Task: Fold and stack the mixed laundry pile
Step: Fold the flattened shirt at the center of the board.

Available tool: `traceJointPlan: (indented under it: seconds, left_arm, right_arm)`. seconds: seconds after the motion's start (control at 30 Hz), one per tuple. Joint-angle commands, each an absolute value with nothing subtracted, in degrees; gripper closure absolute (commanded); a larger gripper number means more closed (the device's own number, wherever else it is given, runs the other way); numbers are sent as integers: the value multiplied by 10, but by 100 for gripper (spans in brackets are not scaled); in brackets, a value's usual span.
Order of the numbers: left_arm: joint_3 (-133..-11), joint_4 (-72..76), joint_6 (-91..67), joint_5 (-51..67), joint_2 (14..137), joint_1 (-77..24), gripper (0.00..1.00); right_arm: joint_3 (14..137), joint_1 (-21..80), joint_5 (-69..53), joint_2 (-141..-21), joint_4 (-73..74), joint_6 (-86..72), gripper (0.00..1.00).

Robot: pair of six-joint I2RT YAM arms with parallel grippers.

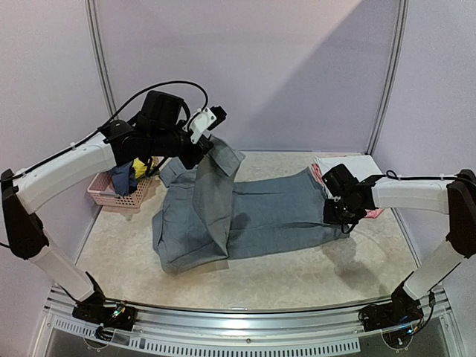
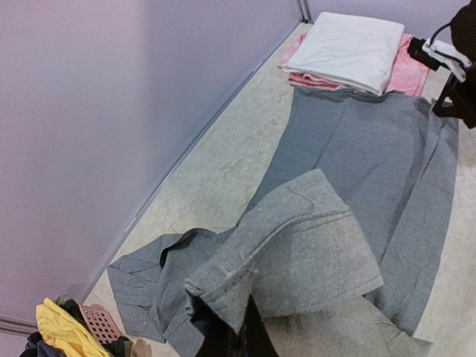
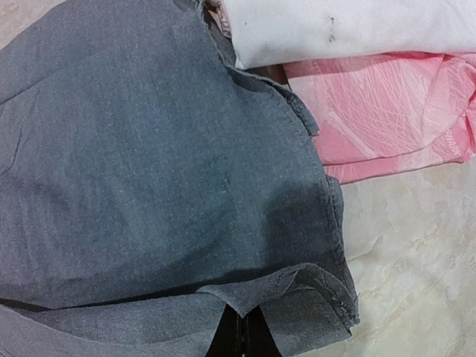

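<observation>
A grey shirt lies spread across the middle of the table. My left gripper [image 1: 207, 145] is shut on one end of it and holds that part lifted above the table, the cloth hanging down in a fold [image 2: 297, 245]. At the right, my right gripper [image 1: 341, 217] is shut on the shirt's hem corner [image 3: 297, 286], low over the table. Behind it lies a folded white piece [image 2: 349, 48] on a folded pink piece [image 3: 387, 111]. A bright yellow garment [image 1: 140, 167] and a navy blue top [image 1: 123, 177] sit in the basket.
The pink lattice basket [image 1: 111, 195] stands at the back left against the wall. Pale walls with metal posts [image 1: 100, 59] close the table's back and sides. The folded stack [image 1: 349, 165] fills the back right corner.
</observation>
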State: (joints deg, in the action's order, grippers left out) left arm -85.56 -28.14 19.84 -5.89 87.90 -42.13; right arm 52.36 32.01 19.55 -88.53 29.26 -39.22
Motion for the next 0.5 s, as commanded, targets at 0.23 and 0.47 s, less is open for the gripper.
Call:
traceJointPlan:
  seconds: [0.23, 0.47]
  left_arm:
    - [-815, -167, 232, -4, 941, -366, 100]
    - [-860, -135, 165, -181, 1041, -333, 47]
  right_arm:
    - [568, 285, 157, -964, 253, -368, 64]
    - [609, 279, 140, -938, 278, -348, 46]
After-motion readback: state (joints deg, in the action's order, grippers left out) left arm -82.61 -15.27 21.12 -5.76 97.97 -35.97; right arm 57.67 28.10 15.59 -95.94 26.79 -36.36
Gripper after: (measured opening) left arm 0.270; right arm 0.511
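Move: The left gripper still holds the lifted sleeve strip about 29 cm over the board. The shirt's far edge, where the strip is going, is some 17 cm ahead, 10 cm right and 29 cm below; the loose sleeve is about 23 cm ahead and 10 cm left, the basket 10 cm ahead and 28 cm left. The right gripper pinches the near hem; the shirt's right end lies 8 cm ahead, 6 cm left and 5 cm below, the pink cloth 10 cm ahead and 11 cm right, the white cloth 22 cm ahead and 9 cm right. Carry the sleeve strip forward about 7 cm and down about 6 cm with the left gripper towards the shirt's far edge, opening the fingers late to let go while still high. Meanwhile ease the right gripper forward about 3 cm, sinking slightly, part its fingers early to free the hem, then start to rise. ##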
